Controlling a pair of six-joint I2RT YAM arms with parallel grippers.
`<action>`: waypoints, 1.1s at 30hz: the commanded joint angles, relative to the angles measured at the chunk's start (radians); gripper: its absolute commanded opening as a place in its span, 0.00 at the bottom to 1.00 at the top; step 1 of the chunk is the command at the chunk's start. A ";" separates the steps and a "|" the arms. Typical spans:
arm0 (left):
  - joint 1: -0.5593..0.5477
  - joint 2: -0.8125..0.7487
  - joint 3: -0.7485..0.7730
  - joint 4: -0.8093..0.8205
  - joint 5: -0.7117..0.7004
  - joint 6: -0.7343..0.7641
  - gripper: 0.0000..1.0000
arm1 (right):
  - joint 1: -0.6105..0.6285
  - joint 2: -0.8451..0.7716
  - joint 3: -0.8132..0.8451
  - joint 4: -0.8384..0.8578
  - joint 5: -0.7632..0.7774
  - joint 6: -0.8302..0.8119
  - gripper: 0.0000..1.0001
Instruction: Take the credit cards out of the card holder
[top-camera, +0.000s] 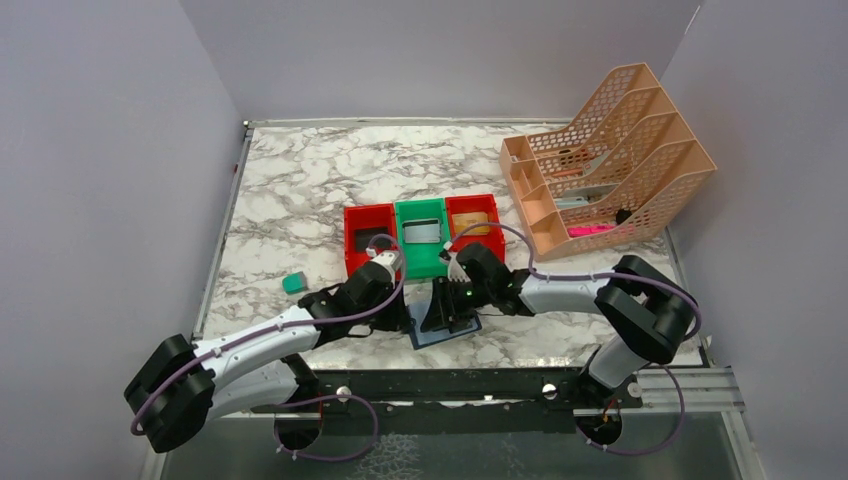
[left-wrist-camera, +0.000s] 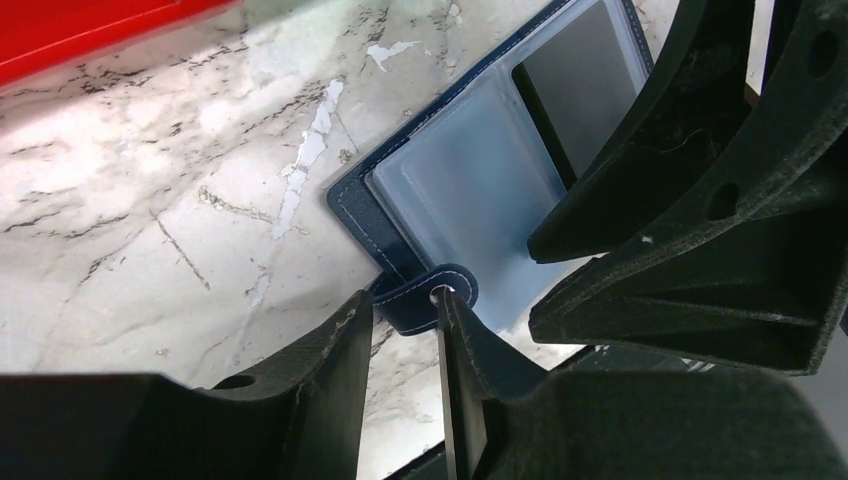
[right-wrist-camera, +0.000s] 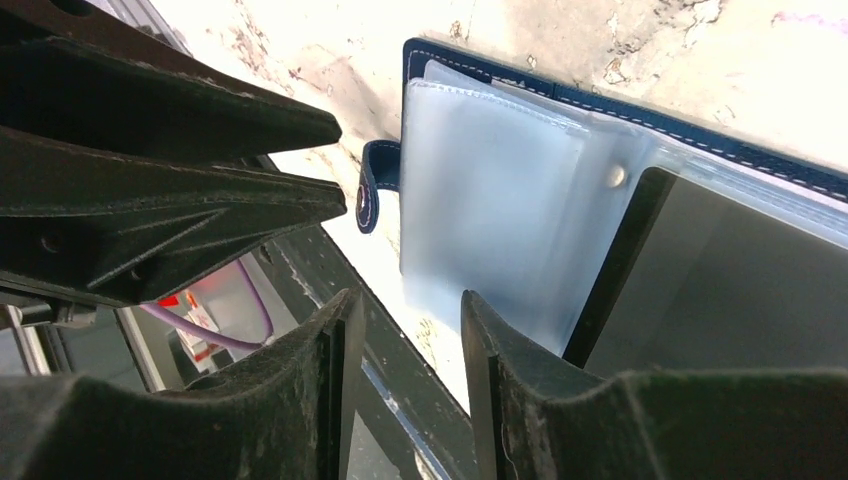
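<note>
The card holder (top-camera: 446, 333) lies open near the table's front edge, navy outside with pale pockets (left-wrist-camera: 470, 190). A grey credit card (right-wrist-camera: 720, 270) with a black stripe sits in one pocket (left-wrist-camera: 580, 80). A grey card (top-camera: 420, 232) lies in the green bin and a tan one (top-camera: 476, 222) in the right red bin. My left gripper (left-wrist-camera: 400, 300) is mostly shut, its tips at the holder's snap tab (left-wrist-camera: 425, 300), and one finger (left-wrist-camera: 455, 335) touches the snap. My right gripper (right-wrist-camera: 405, 305) is open and empty at the holder's near edge, beside the pale pocket (right-wrist-camera: 490, 200).
Two red bins (top-camera: 370, 238) flank a green bin (top-camera: 420, 250) behind the holder. A small teal block (top-camera: 293, 282) lies at the left. An orange mesh file rack (top-camera: 610, 160) stands at the back right. Both grippers crowd together over the holder.
</note>
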 joint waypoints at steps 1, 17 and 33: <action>-0.006 -0.041 -0.020 -0.017 -0.031 -0.020 0.33 | 0.001 0.024 0.015 0.063 -0.073 -0.007 0.47; -0.006 -0.125 -0.010 -0.048 -0.049 -0.035 0.46 | 0.001 -0.150 0.037 -0.145 0.218 -0.017 0.49; -0.009 -0.004 0.091 0.016 0.011 -0.025 0.58 | -0.026 -0.240 0.018 -0.397 0.529 -0.050 0.46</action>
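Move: The grey card in the card holder's right-hand pocket lies about 6 cm right of the right hand, 2 cm ahead and some 2 cm below. The flipped clear page is right under that hand's fingers, and the strap lies about 6 cm to the hand's left, level with it. The green bin is roughly 20 cm ahead and 2 cm left. From the left hand, the grey card is some 12 cm right, 2 cm ahead; the strap is about 1 cm right and 2 cm below, neither ahead nor back. The flipped clear page is left lying over the holder's left side: the right hand first eases about 1 cm left and rises, then swings quickly forward and right over the grey card, ending some 9 cm off. Its wrist turns about 30 degrees, clockwise and steeper, gap unchanged. By the strap the left hand rises about 1.5 cm, opens its fingers wider and sinks back. ##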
